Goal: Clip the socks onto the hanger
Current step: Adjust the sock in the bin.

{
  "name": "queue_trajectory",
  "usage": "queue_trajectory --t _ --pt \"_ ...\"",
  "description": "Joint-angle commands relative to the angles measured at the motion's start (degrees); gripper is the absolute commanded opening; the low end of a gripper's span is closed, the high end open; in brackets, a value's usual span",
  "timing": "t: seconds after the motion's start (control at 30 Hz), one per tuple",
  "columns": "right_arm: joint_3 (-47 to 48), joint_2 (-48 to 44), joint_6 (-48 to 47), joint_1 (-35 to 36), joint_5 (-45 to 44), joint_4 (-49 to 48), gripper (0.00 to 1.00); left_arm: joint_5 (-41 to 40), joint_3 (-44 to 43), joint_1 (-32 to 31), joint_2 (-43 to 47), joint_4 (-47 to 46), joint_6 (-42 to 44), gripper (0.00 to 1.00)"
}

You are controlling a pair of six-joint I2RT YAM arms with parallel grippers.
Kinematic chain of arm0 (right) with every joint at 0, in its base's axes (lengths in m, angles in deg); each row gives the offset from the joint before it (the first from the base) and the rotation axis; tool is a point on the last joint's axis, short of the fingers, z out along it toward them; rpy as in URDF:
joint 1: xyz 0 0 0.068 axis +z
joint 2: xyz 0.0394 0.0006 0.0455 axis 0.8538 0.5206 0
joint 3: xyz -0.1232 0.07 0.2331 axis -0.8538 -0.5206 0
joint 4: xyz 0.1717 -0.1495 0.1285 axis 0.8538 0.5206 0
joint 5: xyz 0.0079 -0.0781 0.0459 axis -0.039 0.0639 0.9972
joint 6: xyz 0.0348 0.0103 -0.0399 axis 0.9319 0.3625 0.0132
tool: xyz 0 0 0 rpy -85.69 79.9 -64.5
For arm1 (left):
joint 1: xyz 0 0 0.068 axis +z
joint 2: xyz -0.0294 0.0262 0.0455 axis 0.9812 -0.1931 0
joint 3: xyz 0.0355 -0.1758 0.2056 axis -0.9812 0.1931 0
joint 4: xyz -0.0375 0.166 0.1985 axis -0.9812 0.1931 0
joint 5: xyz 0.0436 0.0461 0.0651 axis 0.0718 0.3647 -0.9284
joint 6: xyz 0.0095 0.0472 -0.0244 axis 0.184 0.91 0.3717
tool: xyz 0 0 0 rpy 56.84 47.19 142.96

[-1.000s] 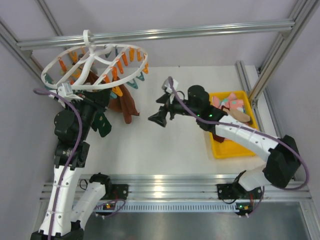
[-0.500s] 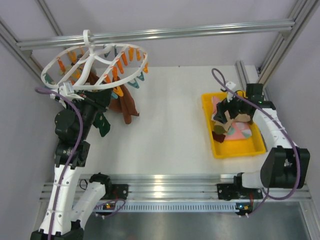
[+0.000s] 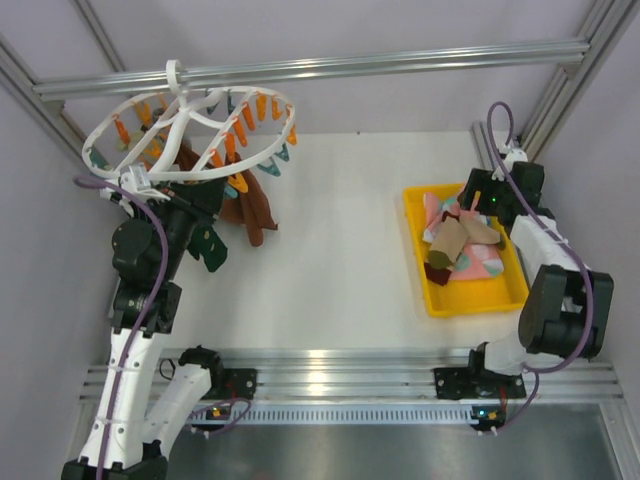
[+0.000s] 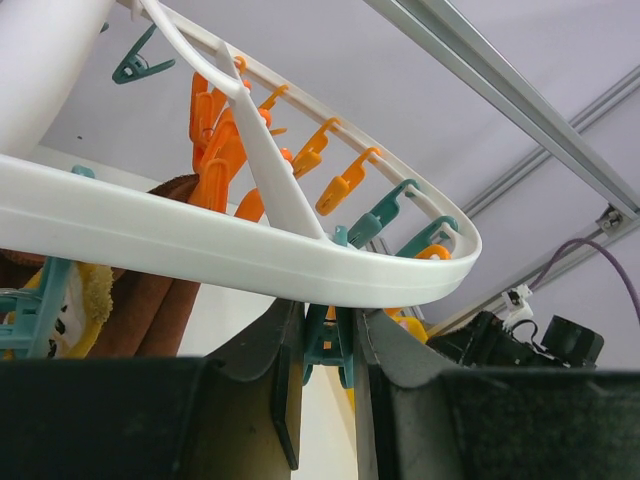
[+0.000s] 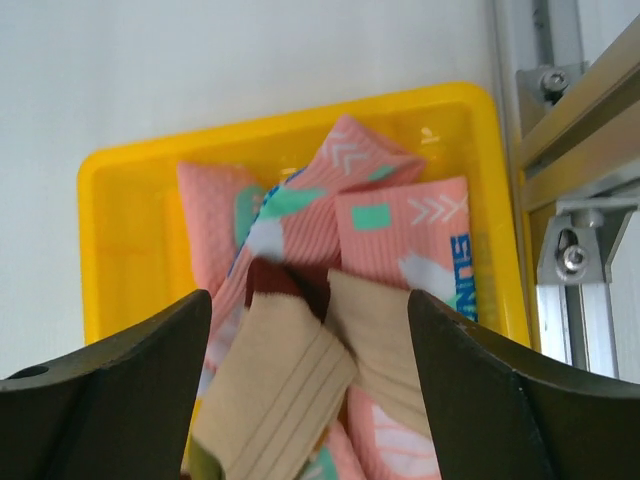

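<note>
The white round hanger [image 3: 186,108] hangs from the rail at the back left, with orange and teal clips under its ring [image 4: 250,255]. Maroon-brown socks [image 3: 250,212] dangle from it. My left gripper [image 3: 200,215] reaches up just under the ring, and its jaws [image 4: 325,335] are shut on a teal clip [image 4: 330,350]. My right gripper [image 3: 470,205] hovers open [image 5: 308,305] above the yellow tray [image 3: 415,245]. Below its jaws lie beige socks [image 5: 280,380], pink socks with mint patches [image 5: 400,230] and a maroon one [image 5: 275,280]. Nothing is between its fingers.
An aluminium rail [image 3: 350,62] crosses the back, and a frame post [image 3: 545,110] stands right beside the tray's far corner. The tray's yellow wall [image 5: 130,230] rings the pile of socks. White tabletop [image 3: 340,250] lies between the hanger and the tray.
My right arm has swung from the middle of the table to above the tray at the right, its jaws narrowing a little. The left arm and its clip have stayed put.
</note>
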Motion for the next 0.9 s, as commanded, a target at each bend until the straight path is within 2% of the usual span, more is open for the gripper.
queue_trajectory --t 0.0,0.07,0.27,0.43,0.7,0.87 --pt "5.16 5.26 10.81 1.43 -8.67 -10.15 0.76 -3.97 0.62 0.59 -1.30 -3.19 -0.75 0.00" --pt "6.82 8.06 11.08 2.05 -10.95 -10.17 0.69 -4.06 0.54 0.67 -1.30 -2.93 -0.49 0.00" --pt "7.37 11.33 6.08 2.57 -13.25 -7.80 0.61 -5.11 0.71 0.67 -0.95 -2.67 -0.05 0.00" --pt "4.47 11.68 1.50 2.84 -16.23 -7.97 0.60 -5.12 0.97 0.67 -0.95 -2.67 0.04 0.00" --pt "5.25 15.99 -0.61 3.10 -15.71 -9.90 0.58 -5.20 0.45 0.67 -1.21 -2.49 0.92 0.00" --pt "6.83 18.71 0.00 3.98 -17.46 -7.53 0.58 -5.47 0.71 0.59 -0.95 -2.23 0.65 0.00"
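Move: The pink sock with the teal patch, in the bin's far right part, lies about 7 cm ahead of the right hand, 3 cm to its right and 12 cm below. At about the same depth, the right tan sock is some 3 cm ahead and 4 cm right; the left tan sock is level with the hand and 2 cm left. From the left hand, the pink sock is roughly 20 cm ahead, 52 cm right and 39 cm lower. Down into the far right part of the bin, the right hand sinks about 8 cm in all, going forward some 4 cm early on and drifting 3 cm right, towards the pink sock past the tan ones. The wrist turns about 10 degrees clockwise, tips further down and rolls its left side slightly lower, while the fingers draw partly together but stay open. ##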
